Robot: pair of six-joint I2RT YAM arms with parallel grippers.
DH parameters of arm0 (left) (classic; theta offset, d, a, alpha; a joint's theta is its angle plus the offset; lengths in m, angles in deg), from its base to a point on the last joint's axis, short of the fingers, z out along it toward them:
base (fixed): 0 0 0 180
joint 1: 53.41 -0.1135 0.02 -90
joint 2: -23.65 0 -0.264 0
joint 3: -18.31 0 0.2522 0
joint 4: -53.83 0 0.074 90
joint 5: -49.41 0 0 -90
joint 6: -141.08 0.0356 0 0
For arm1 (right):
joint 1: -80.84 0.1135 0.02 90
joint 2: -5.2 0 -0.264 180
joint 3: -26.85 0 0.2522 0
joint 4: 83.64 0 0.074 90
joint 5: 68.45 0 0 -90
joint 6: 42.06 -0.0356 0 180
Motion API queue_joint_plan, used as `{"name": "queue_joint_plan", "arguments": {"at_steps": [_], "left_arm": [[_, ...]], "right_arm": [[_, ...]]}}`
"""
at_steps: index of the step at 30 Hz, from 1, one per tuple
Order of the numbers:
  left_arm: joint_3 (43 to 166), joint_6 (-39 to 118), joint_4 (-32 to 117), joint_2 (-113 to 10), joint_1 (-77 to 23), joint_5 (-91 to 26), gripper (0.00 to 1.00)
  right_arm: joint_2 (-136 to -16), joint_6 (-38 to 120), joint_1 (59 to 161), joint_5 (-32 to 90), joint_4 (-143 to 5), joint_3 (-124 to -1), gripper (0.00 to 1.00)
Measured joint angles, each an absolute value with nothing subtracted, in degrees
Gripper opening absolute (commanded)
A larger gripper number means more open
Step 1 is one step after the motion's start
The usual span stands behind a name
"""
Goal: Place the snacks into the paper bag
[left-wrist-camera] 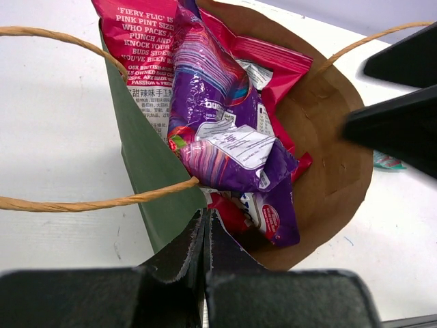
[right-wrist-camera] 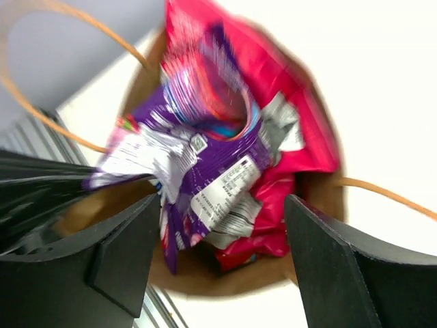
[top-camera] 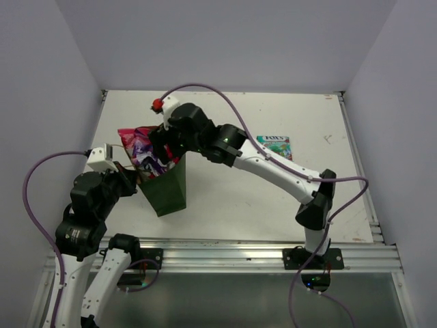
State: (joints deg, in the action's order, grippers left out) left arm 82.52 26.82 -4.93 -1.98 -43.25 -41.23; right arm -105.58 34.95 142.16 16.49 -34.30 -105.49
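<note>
The dark green paper bag (top-camera: 166, 193) stands upright near the table's front left. My left gripper (left-wrist-camera: 205, 217) is shut on its near rim, also seen from above (top-camera: 134, 179). A purple packet (left-wrist-camera: 217, 116) and red packets (left-wrist-camera: 140, 41) stick out of the bag's mouth. My right gripper (top-camera: 161, 149) hovers over the mouth, open. In the right wrist view the purple packet (right-wrist-camera: 205, 160) lies loose below the spread right gripper (right-wrist-camera: 222, 205), on a red packet (right-wrist-camera: 290, 109) and apart from both fingers. A teal packet (top-camera: 274, 146) lies flat on the table to the right.
The bag's tan loop handles (left-wrist-camera: 82, 203) arch out on both sides of the mouth. White walls close in the table on the left, back and right. A metal rail (top-camera: 239, 253) runs along the near edge by the arm bases.
</note>
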Motion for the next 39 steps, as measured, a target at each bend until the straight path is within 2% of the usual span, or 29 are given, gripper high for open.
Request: {"name": "queue_joint_plan", "arguments": {"at_steps": [9, 15, 19, 25, 29, 39], "left_arm": [[82.22, 26.82, -4.4, -2.24, -43.25, -40.69, 0.0], [82.02, 26.8, -4.05, -2.3, -43.25, -40.18, 0.0], [81.89, 26.85, -3.73, -2.3, -43.25, -39.9, 0.0], [81.83, 26.91, -3.66, -2.3, -43.25, -39.7, 0.0], [81.54, 26.91, -3.03, -2.33, -43.25, -39.42, 0.0], [81.15, 26.91, -2.17, -2.76, -43.25, -39.02, 0.0]], "right_arm": [[-83.99, 39.98, 141.48, 8.84, -38.76, -104.45, 0.86], [-73.48, 38.8, 134.6, 0.2, -41.6, -91.09, 0.96], [-76.54, 35.26, 126.62, -0.98, -42.04, -76.71, 0.99], [-87.97, 29.44, 111.34, 5.99, -42.33, -56.38, 0.99], [-88.27, 28.31, 105.07, 7.61, -42.92, -54.55, 0.99], [-95.81, 28.61, 102.6, 10.48, -48.12, -55.46, 0.98]]}}
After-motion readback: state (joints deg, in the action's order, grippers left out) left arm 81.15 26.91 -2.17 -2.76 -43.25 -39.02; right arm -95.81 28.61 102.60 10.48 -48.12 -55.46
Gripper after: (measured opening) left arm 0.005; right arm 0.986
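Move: Over the mouth of the paper bag, the right hand has the mint candy bag some 39 cm to its right, 19 cm ahead and about 28 cm below. The purple pack is about 8 cm beneath it, 1 cm ahead and 2 cm left. The paper bag's middle is straight below, some 17 cm down. From the left hand, the mint candy bag is about 26 cm ahead, 40 cm right and 25 cm lower. Leaving the purple pack behind, the right hand rises about 20 cm clear of the paper bag, then sweeps some 35 cm right and a little forward while diving to low over the near-left corner of the mint candy bag. The wrist swings nearly 50 degrees clockwise and tips farther down as the half-spread fingers open fully; the left fingers keep their pinch on the paper bag's rim. ##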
